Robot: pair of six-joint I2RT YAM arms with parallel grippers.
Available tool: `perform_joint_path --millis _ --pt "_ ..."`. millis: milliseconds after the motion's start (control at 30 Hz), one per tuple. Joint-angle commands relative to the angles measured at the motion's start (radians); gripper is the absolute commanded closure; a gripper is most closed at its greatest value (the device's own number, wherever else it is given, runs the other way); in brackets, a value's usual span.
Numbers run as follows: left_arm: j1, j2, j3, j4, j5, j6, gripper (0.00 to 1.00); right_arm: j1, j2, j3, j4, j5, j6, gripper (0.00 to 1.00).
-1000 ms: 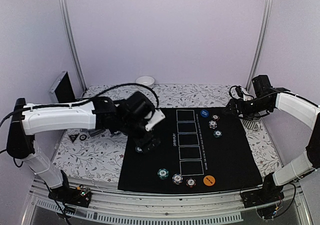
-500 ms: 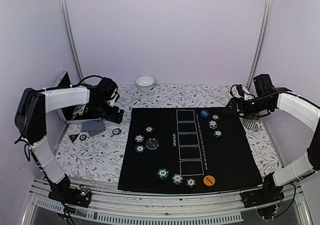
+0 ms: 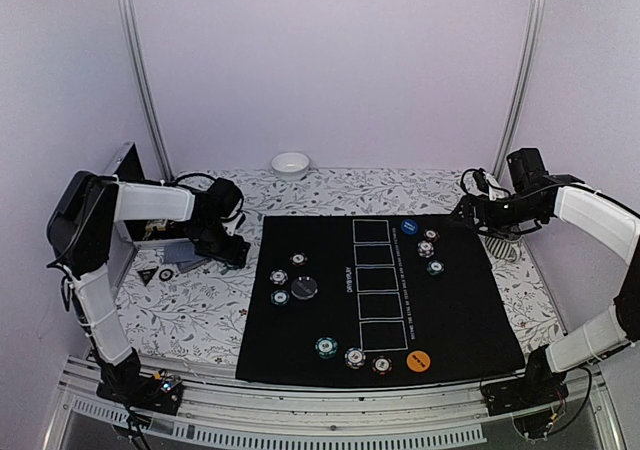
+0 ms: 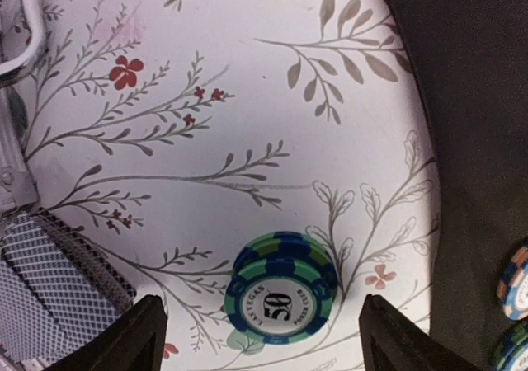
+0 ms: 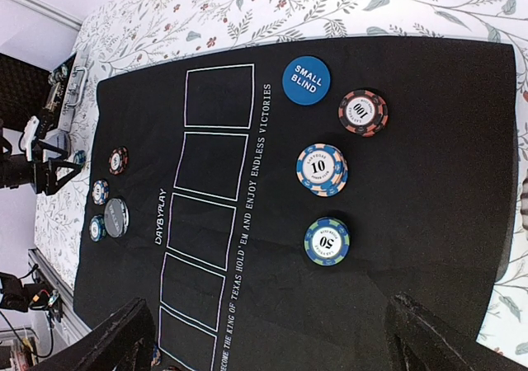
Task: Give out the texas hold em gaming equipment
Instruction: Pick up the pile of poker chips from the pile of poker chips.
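A green-and-blue "50" poker chip stack lies on the flowered cloth, just left of the black mat. My left gripper is open and straddles the stack, with a gap on each side; from above it sits off the mat's left edge. Grey-blue playing cards lie to its left. On the mat are chips, a dark disc, a near row of chips and an orange disc. My right gripper is open, high over the "50" chip, "10" chip, "100" chip and blue Small Blind disc.
A white bowl stands at the back. An open metal case sits at the far left behind the cards. Five white rectangles run down the mat's middle. Frame posts rise at both back corners.
My left arm swung off the mat to the left and came down over the green chip stack, jaws narrowing a little. The dark disc now shows on the mat. The right arm stayed still.
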Motion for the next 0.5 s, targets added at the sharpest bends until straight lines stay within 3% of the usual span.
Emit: perform_joint_path --millis 0,467 --pt "-0.005 0.056 0.002 0.023 0.018 -0.007 0.17 0.004 -0.006 0.005 0.001 0.006 -0.011 0.01" --pt "-0.007 0.085 0.033 -0.005 0.038 0.023 0.5 0.004 -0.004 0.004 0.001 0.01 -0.012 0.01"
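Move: The pile of poker chips stands almost directly under my left hand, about 1 cm to the right, its middle roughly 2 cm below my open fingers. On about the same level, the card deck lies some 8 cm to the left and 1 cm farther out, the 10-chips on the mat about 9 cm to the right and 4 cm back, and the red chips straight right, about 13 cm. From my right hand the pile is some 41 cm left, 3 cm ahead and 16 cm down. I sink my left hand the last 1.5 cm or so around the pile, fingers pointing down, shifting about half a centimetre right to centre on it. Then, holding that height, I draw the fingers in from wide open to about half open, one on the pile's left side and one on its right, until the tips come right up to its edges. ##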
